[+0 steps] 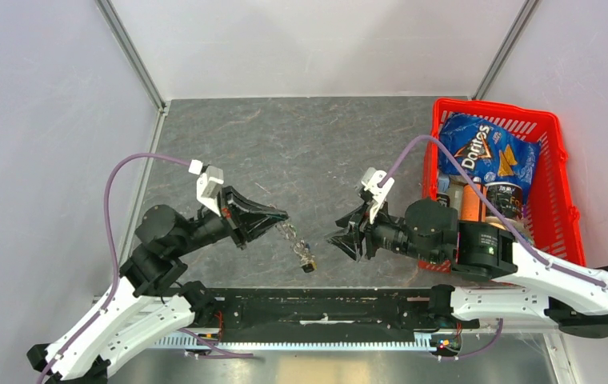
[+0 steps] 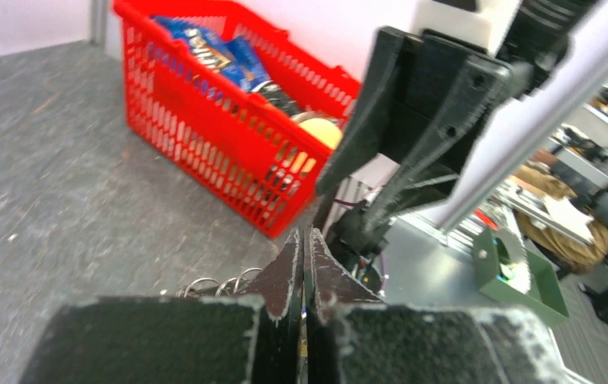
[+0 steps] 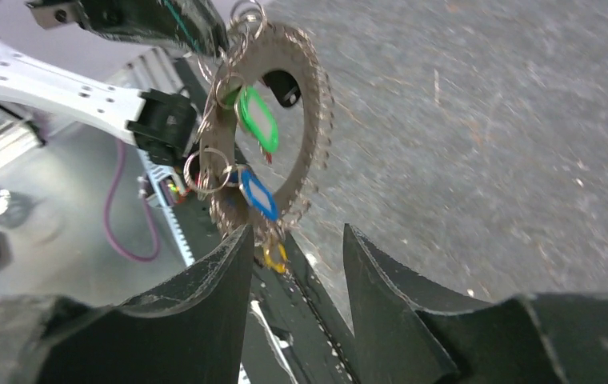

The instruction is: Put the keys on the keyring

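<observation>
The keyring (image 3: 305,96), a toothed grey ring with a central hole, hangs in the air from its top edge. My left gripper (image 1: 283,218) is shut on it, and its dark fingers (image 3: 165,20) show at the top of the right wrist view. A green key (image 3: 257,118) tag and a black-headed key (image 3: 283,86) hang against the ring's hole, among small wire rings and blue and yellow tags. In the top view the keyring (image 1: 305,256) dangles between both arms. My right gripper (image 3: 297,232) stands open just below and short of the ring, with nothing between its fingers.
A red basket (image 1: 561,160) with a Doritos bag (image 1: 485,152) and cans stands at the right, behind the right arm. It also shows in the left wrist view as the red basket (image 2: 205,136). The black rail (image 1: 325,308) runs along the near edge.
</observation>
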Motion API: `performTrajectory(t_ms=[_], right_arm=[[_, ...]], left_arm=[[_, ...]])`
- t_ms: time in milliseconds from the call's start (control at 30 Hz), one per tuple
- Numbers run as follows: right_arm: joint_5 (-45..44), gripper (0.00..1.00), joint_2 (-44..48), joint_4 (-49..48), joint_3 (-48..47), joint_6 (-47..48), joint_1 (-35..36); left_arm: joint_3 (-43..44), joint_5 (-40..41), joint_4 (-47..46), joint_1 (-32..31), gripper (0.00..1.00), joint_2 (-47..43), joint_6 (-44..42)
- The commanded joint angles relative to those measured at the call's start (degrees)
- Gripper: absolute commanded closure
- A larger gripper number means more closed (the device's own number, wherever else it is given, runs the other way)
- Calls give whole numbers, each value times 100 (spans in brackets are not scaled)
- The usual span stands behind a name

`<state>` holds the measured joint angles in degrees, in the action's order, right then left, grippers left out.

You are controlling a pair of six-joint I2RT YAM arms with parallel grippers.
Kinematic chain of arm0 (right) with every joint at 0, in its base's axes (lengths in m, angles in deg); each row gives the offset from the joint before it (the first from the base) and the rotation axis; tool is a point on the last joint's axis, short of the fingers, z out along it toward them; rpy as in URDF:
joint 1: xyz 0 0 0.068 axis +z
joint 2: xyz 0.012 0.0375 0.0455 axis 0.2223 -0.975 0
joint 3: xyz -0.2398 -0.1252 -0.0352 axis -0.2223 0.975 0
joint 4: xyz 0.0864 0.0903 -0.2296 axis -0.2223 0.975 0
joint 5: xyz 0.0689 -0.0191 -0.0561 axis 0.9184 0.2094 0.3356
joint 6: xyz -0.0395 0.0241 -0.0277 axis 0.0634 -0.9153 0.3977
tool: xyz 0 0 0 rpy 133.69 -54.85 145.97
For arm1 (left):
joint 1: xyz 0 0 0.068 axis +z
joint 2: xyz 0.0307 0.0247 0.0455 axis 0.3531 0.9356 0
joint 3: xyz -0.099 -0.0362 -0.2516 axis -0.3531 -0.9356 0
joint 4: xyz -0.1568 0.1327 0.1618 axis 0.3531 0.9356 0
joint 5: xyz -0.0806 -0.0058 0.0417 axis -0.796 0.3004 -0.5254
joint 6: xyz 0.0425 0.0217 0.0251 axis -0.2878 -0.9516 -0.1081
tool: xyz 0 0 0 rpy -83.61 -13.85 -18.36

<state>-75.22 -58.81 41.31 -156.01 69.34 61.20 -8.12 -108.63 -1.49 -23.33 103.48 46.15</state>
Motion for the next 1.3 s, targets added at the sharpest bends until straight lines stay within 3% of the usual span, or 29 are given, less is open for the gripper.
performTrajectory(t_ms=[0, 567, 867, 1200, 1267], right_arm=[[-863, 48, 236, 134, 319, -284, 23], [-1215, 45, 875, 638, 938, -884, 22], [-1221, 42, 1010, 732, 1093, -1018, 22], [-1526, 24, 1378, 787, 1347, -1256, 20], [-1529, 3, 1389, 787, 1407, -1293, 20]], left_arm=[[-76, 988, -28, 1, 98, 226, -125], [-800, 3273, 414, 6, 98, 1514, 762], [-777, 3499, 132, 7, 98, 2893, 989], [-300, 3817, -534, 24, 98, 4380, 878], [-157, 3811, -641, 44, 98, 4689, 862]])
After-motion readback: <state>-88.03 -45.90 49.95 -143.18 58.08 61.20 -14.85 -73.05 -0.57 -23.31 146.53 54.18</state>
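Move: The keyring already hangs from the shut left fingers, its middle about 5 cm back, 2 cm right and 5 cm below them, the black key at its lower end about 10 cm back, 4 cm right and 8 cm lower. Its spot on the bare tabletop is about 10 cm ahead, 1 cm left and some 36 cm below. The keyring's middle lies about 8 cm left of the half-open right hand, roughly level with it in reach and height. The keyring, still pinched by its edge in the left fingers, is carried down nearly 30 cm and forward about 15 towards the bare tabletop, the wrist swinging some 60 degrees so the fingers point forward and down. The empty right hand backs away to the right and down, about 7 cm each, turning slightly clockwise and opening wider. ##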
